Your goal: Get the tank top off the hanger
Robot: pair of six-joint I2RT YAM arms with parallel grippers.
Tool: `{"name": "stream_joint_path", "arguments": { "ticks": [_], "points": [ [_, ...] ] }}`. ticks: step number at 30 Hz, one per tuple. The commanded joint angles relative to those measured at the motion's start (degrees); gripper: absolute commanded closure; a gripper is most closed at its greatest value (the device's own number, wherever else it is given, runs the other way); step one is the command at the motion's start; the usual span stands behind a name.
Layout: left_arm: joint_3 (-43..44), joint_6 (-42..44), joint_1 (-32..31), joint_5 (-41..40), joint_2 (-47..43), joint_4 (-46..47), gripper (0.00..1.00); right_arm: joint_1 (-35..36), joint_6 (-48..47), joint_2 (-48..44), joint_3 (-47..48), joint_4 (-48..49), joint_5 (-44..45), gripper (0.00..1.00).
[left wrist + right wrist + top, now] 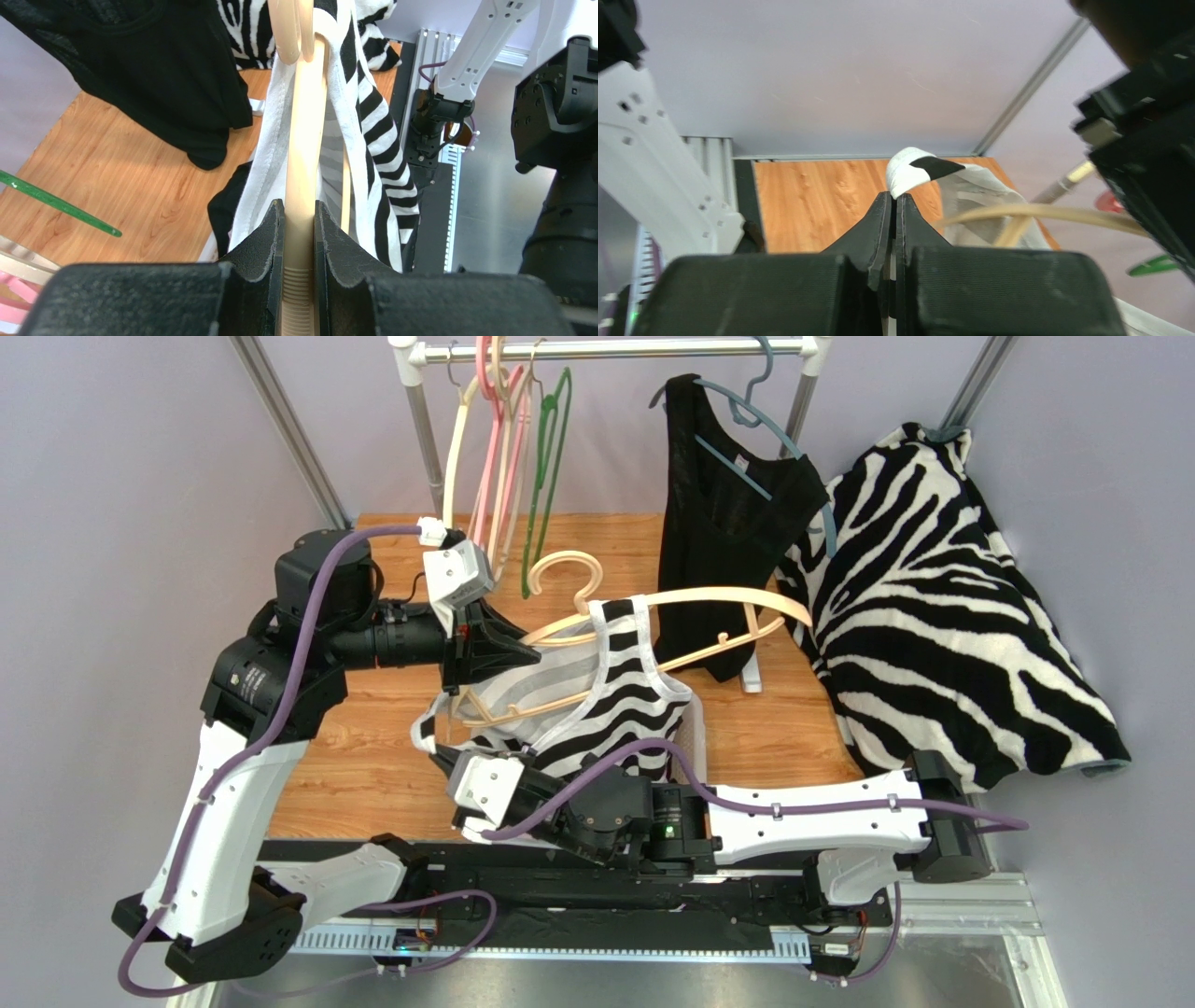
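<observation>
The zebra-striped tank top (624,703) hangs on a cream hanger (730,602) held tilted over the wooden table. My left gripper (484,655) is shut on one arm of the hanger; in the left wrist view its jaws (300,213) clamp the cream bar (305,140) with the tank top (372,147) draped over it. My right gripper (446,753) is shut on the tank top's white-edged strap below and to the left of the hanger. In the right wrist view the strap (917,168) sticks out of the closed fingertips (896,199), beside the hanger (1032,213).
A black top (730,518) on a blue-grey hanger hangs from the rail (617,347) at the back right, and a large zebra garment is to the right of the rail. Empty cream, pink and green hangers (502,448) hang at the back left. The wooden table (351,756) lies below.
</observation>
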Motion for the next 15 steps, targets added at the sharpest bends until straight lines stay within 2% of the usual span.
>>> {"name": "stream_joint_path", "arguments": {
  "ticks": [1, 6, 9, 15],
  "points": [
    [2.2, -1.4, 0.3, 2.0, 0.2, 3.8, 0.96, 0.3, 6.2, 3.3, 2.7, -2.1, -6.4, 1.0],
    [3.3, -1.8, 0.3, 2.5, 0.1, 3.8, 0.96, -1.7, 12.1, 3.1, -1.5, -3.6, -7.2, 1.0],
    [3.6, -1.8, 0.3, 2.3, -0.3, 3.7, 0.96, -2.4, 13.2, 0.8, -5.8, -4.2, -4.7, 1.0],
    [3.7, -1.3, 0.3, 2.1, -0.7, 3.4, 0.96, -3.5, 15.0, -9.4, -15.8, -7.9, 5.4, 1.0]
  ]
}}
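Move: The right hand already pinches the striped tank top's left strap beside the wooden hanger's left end, which lies about 3 cm ahead, 2 cm to its right and barely higher. The other strap, still on the hanger, is roughly 16 cm ahead, 21 cm right and 6 cm above; the basket's middle is some 7 cm back, 16 cm right and 32 cm below. From the left hand, the hanger's left end is about 8 cm back, 9 cm left and 4 cm lower. Slightly left and back at first, by about 2 cm, then steeply down some 12 cm, easing a few centimetres back to the right and forward, the right hand takes the pinched strap outside and below the hanger's left end, towards the basket's height. Its fingers stay shut and dip roughly 15 degrees, while the left hand keeps the hanger gripped almost still. ##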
